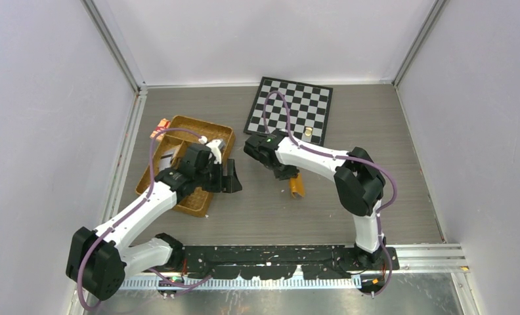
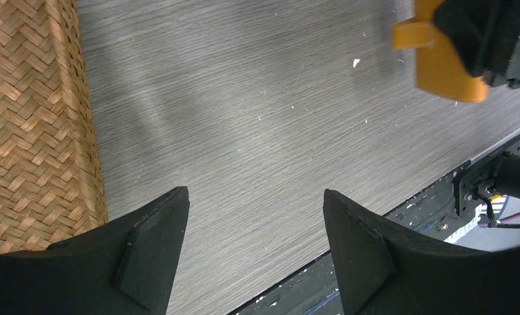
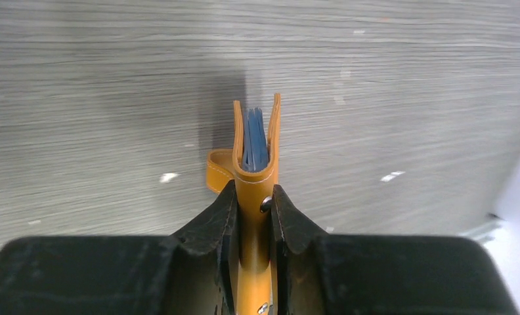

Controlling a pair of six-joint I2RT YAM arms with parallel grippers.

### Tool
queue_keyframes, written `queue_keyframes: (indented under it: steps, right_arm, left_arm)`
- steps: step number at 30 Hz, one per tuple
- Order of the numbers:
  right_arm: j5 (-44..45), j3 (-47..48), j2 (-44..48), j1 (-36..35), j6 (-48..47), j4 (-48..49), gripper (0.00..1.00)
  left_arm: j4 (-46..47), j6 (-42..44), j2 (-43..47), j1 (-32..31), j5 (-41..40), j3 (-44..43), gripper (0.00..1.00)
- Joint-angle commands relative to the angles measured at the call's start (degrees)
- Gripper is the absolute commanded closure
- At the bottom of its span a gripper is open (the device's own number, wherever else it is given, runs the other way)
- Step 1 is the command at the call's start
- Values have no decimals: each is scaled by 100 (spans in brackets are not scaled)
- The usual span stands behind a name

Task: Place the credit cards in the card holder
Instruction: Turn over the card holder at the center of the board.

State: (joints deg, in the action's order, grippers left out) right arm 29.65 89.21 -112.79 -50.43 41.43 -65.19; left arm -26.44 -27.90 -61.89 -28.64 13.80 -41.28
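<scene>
My right gripper (image 1: pixel 285 172) is shut on the orange card holder (image 1: pixel 297 186) and holds it edge-on over the table's middle. In the right wrist view the holder (image 3: pixel 255 197) sits between the fingertips of my right gripper (image 3: pixel 254 200), its mouth facing away, with light blue card edges (image 3: pixel 255 141) inside and its strap hanging left. My left gripper (image 1: pixel 231 178) is open and empty beside the woven tray, left of the holder. In the left wrist view my left gripper (image 2: pixel 254 203) is wide open over bare table, and the holder (image 2: pixel 441 65) shows at top right. A silver-grey card (image 1: pixel 222 144) lies in the tray.
A brown woven divided tray (image 1: pixel 201 125) stands at the left, and its wall (image 2: pixel 80 118) shows in the left wrist view. A small red-and-tan packet (image 1: pixel 159 126) lies by its far left corner. A chessboard (image 1: pixel 290 105) with a small tan piece (image 1: pixel 308 132) lies at the back.
</scene>
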Motion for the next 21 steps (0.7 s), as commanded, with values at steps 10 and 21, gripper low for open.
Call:
queue_keyframes:
  steps: [10,21]
  right_arm:
    - [1362,-338,-32,305,22,-1105,98]
    - [800,130,-1017,-49,152,-574,93]
  left_arm:
    - [-31,169,74,117,-115,44,23]
    - [-117,287,114,198,-125,41,22]
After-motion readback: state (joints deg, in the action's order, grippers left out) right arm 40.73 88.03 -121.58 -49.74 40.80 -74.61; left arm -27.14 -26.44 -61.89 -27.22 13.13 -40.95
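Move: The right hand already holds the card holder upright by its spine, the holder's middle about 3 cm back, 2 cm right and 2 cm below. The clear table spot for turning it over lies some 7 cm right, 3 cm back and 7 cm below. The chessboard is about 21 cm ahead and 1 cm left; the gold piece on it stands 14 cm ahead, 5 cm right. From the left hand the table spot lies some 24 cm right, 4 cm back and 10 cm below. Fingers stay pinched on the card holder's spine as the right hand swings quickly right about 9 cm, rising some 2 cm at first, while the wrist rolls about 20 degrees so the fingertips swing out to the right. It then eases roughly 3 cm back left and sinks about 4 cm from its high point towards the table, keeping that tilt. ##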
